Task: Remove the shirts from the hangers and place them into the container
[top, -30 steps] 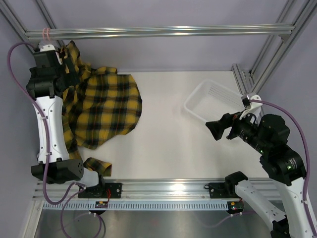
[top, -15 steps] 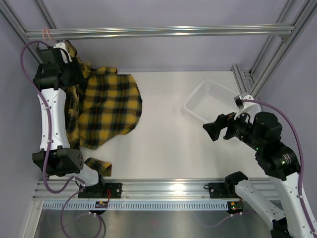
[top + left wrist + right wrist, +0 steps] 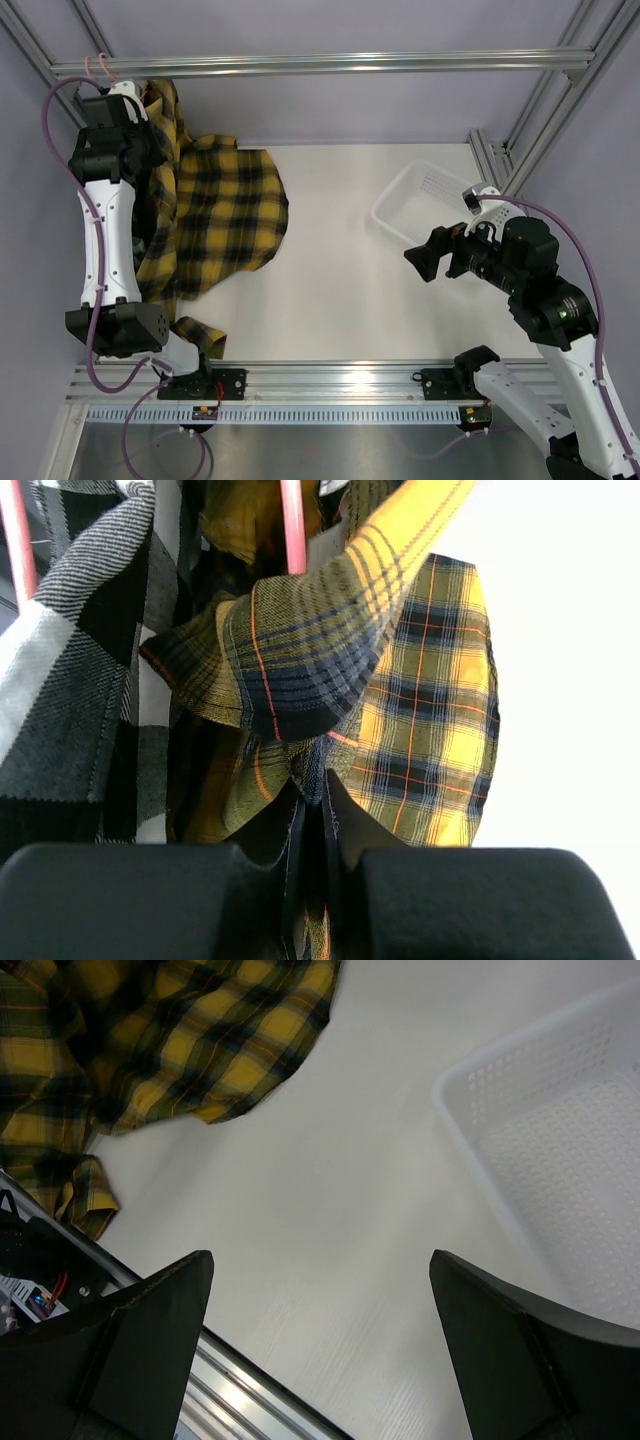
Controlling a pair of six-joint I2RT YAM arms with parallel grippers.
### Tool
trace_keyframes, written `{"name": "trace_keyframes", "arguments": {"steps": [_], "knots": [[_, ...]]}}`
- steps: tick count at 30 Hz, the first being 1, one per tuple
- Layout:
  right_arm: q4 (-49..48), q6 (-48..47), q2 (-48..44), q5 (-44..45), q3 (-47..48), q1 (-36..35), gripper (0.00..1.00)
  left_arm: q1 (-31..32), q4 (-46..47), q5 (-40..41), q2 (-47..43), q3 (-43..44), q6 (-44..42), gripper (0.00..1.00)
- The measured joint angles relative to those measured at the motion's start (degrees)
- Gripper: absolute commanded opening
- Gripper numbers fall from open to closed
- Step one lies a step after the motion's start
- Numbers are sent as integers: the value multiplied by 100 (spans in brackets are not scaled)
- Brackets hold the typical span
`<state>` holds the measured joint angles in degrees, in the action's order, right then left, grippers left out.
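Note:
The yellow-and-black check shirt (image 3: 230, 210) hangs from the rail at the back left and spreads over the table. My left gripper (image 3: 148, 128) is high up at its collar end, shut on a fold of the yellow cloth (image 3: 318, 790). A pink hanger (image 3: 292, 525) runs through the shirt just above the jaws. The black-and-white check shirt (image 3: 70, 680) hangs to the left on a second pink hanger (image 3: 18, 540). Both hanger hooks (image 3: 97, 66) sit on the rail. The white container (image 3: 425, 200) stands at the right. My right gripper (image 3: 420, 262) hovers open and empty in front of it (image 3: 320, 1270).
The grey aluminium rail (image 3: 320, 65) crosses the back, with frame posts at both sides. A yellow sleeve end (image 3: 198, 334) lies by the left arm's base. The container's perforated wall (image 3: 560, 1160) is to the right of my right fingers.
My left gripper has gone from open to shut on the yellow shirt's cloth near the hanger, and the cloth there has shifted to the right. The right arm has drifted slightly left.

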<state>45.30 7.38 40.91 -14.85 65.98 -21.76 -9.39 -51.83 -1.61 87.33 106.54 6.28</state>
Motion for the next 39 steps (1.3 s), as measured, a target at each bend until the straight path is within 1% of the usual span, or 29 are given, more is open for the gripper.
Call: {"name": "trace_keyframes", "arguments": {"steps": [7,14,17,19,22,26,29,33,36,39], "knots": [[2,-33,164,-162,127,0,99,35,20,-114,-365,66,20,0],[4,-59,210,-199,326,0,99,107,492,-334,-1163,197,26,0],[17,-70,216,-199,385,0,100,109,411,-411,-1469,195,81,0],[33,-72,219,-197,411,0,99,109,409,-494,-1657,35,133,0],[55,-70,219,-173,433,0,100,109,538,-726,-2048,-608,236,0],[44,-66,227,-153,511,0,99,166,538,-1141,-2695,-1707,363,0],[-87,-66,221,-219,557,0,99,321,542,-1582,-3233,-2468,446,0],[-223,-48,380,-323,782,0,99,616,595,-2291,-3829,-3112,490,0],[-402,-35,811,-575,1143,-2,99,1279,673,-2647,-4299,-3744,544,0],[-723,-4,1233,-713,1320,-101,100,2194,780,-2673,-4367,-4057,625,0]]}}
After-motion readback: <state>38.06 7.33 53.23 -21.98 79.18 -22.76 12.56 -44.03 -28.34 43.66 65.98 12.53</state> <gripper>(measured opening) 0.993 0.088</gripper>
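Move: The yellow plaid shirt is already pinched in the left hand, its pink hanger's hook still over the rail, about 6 cm ahead, 5 left and 13 above that hand. The white container is some 65 cm right, 5 back and 30 below; the black-and-white shirt's middle is roughly 8 left, 3 ahead and 10 below. From the open right hand, the hook lies about 27 cm ahead and 66 left, the container 16 ahead and 9 right. The yellow shirt, with its hanger, goes up about 12 cm in the left hand's kept pinch, wrist tipping up some 20 degrees, to clear the rail, then down as far again and about 20 cm back and 20 right over the table towards the container, turning clockwise some 40 degrees. The right hand, empty and open, rises 7 cm, edging left and forward towards the shirt late on. ##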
